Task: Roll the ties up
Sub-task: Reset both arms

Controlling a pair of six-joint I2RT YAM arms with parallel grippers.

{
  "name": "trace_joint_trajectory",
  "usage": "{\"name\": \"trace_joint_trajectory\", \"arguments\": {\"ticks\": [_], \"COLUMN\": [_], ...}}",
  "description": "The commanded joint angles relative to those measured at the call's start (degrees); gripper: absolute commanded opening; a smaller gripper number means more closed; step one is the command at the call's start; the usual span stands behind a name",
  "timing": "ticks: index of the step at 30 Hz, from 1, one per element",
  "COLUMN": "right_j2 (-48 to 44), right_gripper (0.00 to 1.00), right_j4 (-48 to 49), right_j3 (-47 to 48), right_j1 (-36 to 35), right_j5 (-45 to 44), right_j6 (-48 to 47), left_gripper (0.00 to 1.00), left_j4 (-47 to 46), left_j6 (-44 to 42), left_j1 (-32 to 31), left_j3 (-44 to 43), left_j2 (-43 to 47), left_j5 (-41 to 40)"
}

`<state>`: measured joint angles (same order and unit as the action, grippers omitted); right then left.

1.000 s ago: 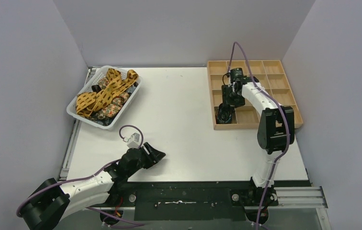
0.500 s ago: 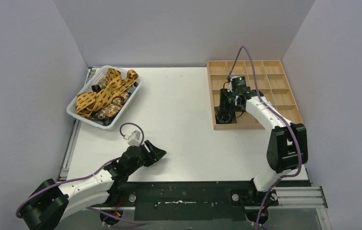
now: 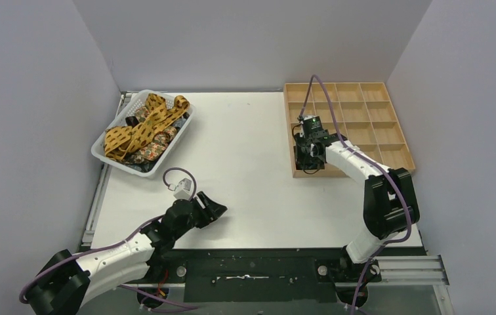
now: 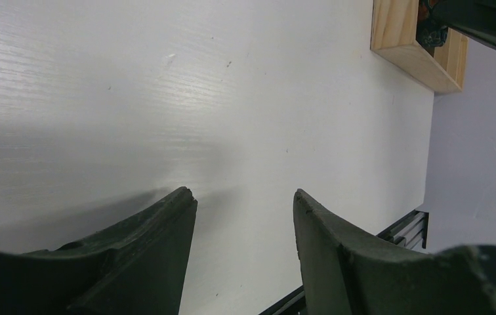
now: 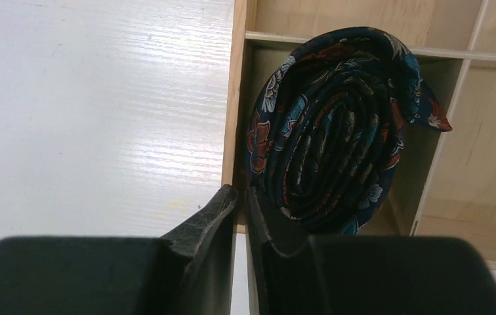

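A dark floral tie [image 5: 337, 125] lies rolled in a coil inside the near-left compartment of the wooden tray [image 5: 239, 98]. My right gripper [image 5: 241, 190] is shut just beside the roll, over that compartment's left wall, with nothing between its fingers. From above, the right gripper [image 3: 308, 156] covers the roll. Mustard spotted ties and floral ties [image 3: 144, 125] lie tangled in the white basket [image 3: 188, 117] at the back left. My left gripper [image 4: 242, 193] hangs open over bare table, holding nothing; it is near the front in the top view [image 3: 214, 211].
The wooden tray [image 3: 363, 125] has several compartments and sits at the back right. Its corner shows in the left wrist view [image 4: 406, 46]. Grey walls close in the white table [image 3: 245, 151] on three sides. A purple cable [image 3: 324, 92] loops over the tray.
My right gripper has let go of the rolled tie, shifted toward the tray's near-left corner and shut. The left arm has barely moved.
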<state>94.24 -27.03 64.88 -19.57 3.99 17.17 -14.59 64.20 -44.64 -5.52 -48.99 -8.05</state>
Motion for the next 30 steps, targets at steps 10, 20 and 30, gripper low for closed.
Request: {"name": "trace_joint_trajectory", "arguments": {"ticks": [10,20,30], "right_j2": [-7.4,-25.4,-35.6], "right_gripper": [0.36,0.93,1.0], "right_j4": [-0.1,11.9,20.7], "right_j3": [6.8,-1.0,-13.2], "right_j1": [0.1,0.3,0.5], "right_j5": [-1.1,0.1,-7.6], "right_j6": [-2.9,-3.4,6.4], "left_gripper": [0.58,0.76,0.88], "left_j4": [10.5,39.0,53.8], "left_j6": [-7.4,-19.5,-27.2], "left_j1": [0.9,1.4,1.5], "left_j3": [-10.5,-35.9,-51.3], "left_j2": [0.8,-1.3,-1.4], "left_j5": [-1.0,-15.4,-30.9]}}
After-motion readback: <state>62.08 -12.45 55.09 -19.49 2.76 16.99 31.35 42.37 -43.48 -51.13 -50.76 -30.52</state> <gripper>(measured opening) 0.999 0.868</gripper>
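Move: The rolled tie already sits in the near-left compartment of the wooden tray, its middle about 2 cm ahead, 3 cm to the right and 5 cm below my shut right fingers. The tray's middle is some 13 cm ahead and 14 cm right of them, also 5 cm below. My left hand, half open over bare table, has the rolled tie about 18 cm ahead and 25 cm right, slightly below; the tie basket is roughly 27 cm ahead and 25 cm left of it, at about its own height. I lift my right hand nearly straight up off the rolled tie's compartment, about 20 cm, then let it sink a couple; its shut fingers spread fully as they tip up some 35 degrees towards forward. My left hand rises 18 cm too, going forward and then left towards the tie basket, rolling left side up and opening wider, with nothing held in either. ##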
